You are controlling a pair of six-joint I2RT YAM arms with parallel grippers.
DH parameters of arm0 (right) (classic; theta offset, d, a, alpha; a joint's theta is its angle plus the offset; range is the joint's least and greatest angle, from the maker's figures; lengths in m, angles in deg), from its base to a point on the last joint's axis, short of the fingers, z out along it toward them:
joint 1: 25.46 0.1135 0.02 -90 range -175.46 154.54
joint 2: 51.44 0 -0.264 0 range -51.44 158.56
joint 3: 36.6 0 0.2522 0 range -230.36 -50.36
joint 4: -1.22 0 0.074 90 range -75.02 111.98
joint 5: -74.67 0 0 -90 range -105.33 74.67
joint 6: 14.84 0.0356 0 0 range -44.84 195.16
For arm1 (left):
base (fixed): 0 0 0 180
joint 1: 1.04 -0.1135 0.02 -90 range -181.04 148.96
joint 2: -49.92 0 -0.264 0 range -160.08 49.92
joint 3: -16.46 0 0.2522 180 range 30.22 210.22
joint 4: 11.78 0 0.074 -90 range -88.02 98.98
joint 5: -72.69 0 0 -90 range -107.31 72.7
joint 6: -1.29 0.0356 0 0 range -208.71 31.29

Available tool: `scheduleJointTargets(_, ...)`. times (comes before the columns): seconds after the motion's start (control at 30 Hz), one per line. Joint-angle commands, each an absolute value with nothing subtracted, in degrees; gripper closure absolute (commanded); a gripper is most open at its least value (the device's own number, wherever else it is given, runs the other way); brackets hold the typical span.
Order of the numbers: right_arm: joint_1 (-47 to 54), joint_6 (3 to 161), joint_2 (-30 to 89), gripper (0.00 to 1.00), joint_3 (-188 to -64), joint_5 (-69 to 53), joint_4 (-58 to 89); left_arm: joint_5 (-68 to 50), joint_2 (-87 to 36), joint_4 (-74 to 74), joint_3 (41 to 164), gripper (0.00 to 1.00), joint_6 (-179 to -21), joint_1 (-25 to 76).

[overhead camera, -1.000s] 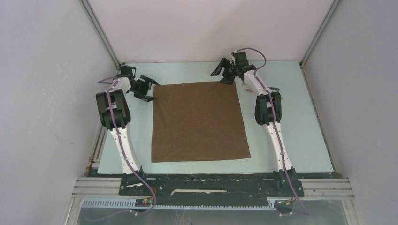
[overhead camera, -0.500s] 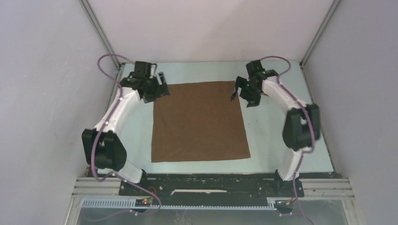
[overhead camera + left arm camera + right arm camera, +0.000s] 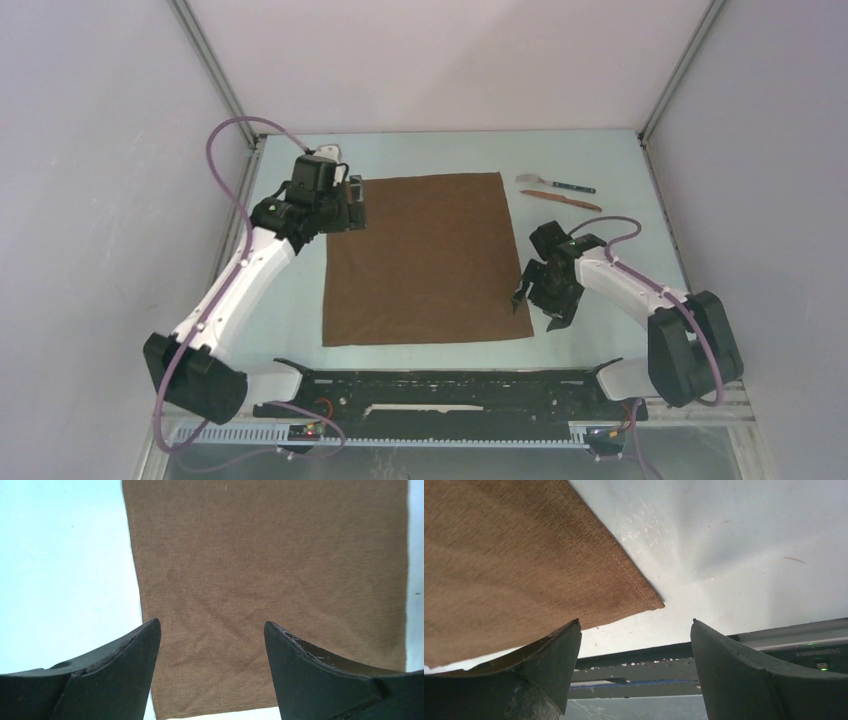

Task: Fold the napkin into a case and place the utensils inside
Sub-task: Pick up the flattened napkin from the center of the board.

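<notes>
The dark-brown napkin (image 3: pixel 425 260) lies flat and unfolded as a square in the middle of the table; no case shows. My left gripper (image 3: pixel 352 208) hangs open over its far left corner. In the left wrist view the cloth (image 3: pixel 270 570) fills the gap between the spread fingers of that gripper (image 3: pixel 211 624). My right gripper (image 3: pixel 537 308) stands open just off the near right corner. In the right wrist view the napkin (image 3: pixel 514 565) ends in a corner just above this gripper (image 3: pixel 635 622), which holds nothing. The utensils lie far right: a teal-handled fork (image 3: pixel 555 184) and a reddish-brown knife (image 3: pixel 560 199).
The pale table (image 3: pixel 610 250) is boxed in by grey walls on three sides. A black base rail (image 3: pixel 450 382) runs along the near edge, just past the right gripper's fingers. Purple cables loop over both arms.
The right gripper has swung from the napkin's far right corner down to its near right corner, uncovering the utensils. The left gripper has shifted slightly over the far left corner. The napkin has not moved.
</notes>
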State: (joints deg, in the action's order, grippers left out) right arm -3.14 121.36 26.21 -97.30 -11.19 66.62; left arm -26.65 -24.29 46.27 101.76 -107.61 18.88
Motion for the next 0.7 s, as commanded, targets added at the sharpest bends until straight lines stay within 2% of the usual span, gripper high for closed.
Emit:
scheduleJointTargets(0.0, -0.6, 129.2, 29.9, 0.14, -97.6, -13.7, 65.4, -26.4, -19.1, 42.9, 100.9, 0.18, -106.1, 19.1)
scheduleJointTargets(0.13, 1.1, 131.3, 32.5, 0.23, -97.6, -13.7, 65.6, -26.3, -18.5, 43.0, 100.9, 0.18, -106.1, 19.1)
scheduleJointTargets(0.67, 1.3, 135.0, 35.2, 0.39, -96.4, -16.5, 66.0, -23.7, -17.3, 42.0, 100.3, 0.19, -106.3, 19.1)
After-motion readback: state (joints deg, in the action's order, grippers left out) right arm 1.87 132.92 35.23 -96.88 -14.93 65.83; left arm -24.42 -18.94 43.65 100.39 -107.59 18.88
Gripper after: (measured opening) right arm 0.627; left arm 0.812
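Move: The napkin's near right corner lies close under my open right hand, about 3 cm back, 1 cm to the right and roughly 4 cm below. The napkin's far right corner is some 43 cm ahead and 4 cm left at that same table height. The knife sits about 35 cm ahead and 10 cm right, the fork about 40 cm ahead and 10 cm right. From my raised left hand the near right corner is roughly 17 cm back, 37 cm right and 20 cm below. I sink my right hand about 3 cm onto the napkin's near right corner, easing back 1 to 2 cm towards it, fingers pointing down and the wrist turning only slightly. On the way I narrow the fingers from nearly wide open to about two thirds, one tip over the cloth and the other just off its edge, not yet pinching. My left hand lifts some 3 cm, then hovers open over the napkin. ##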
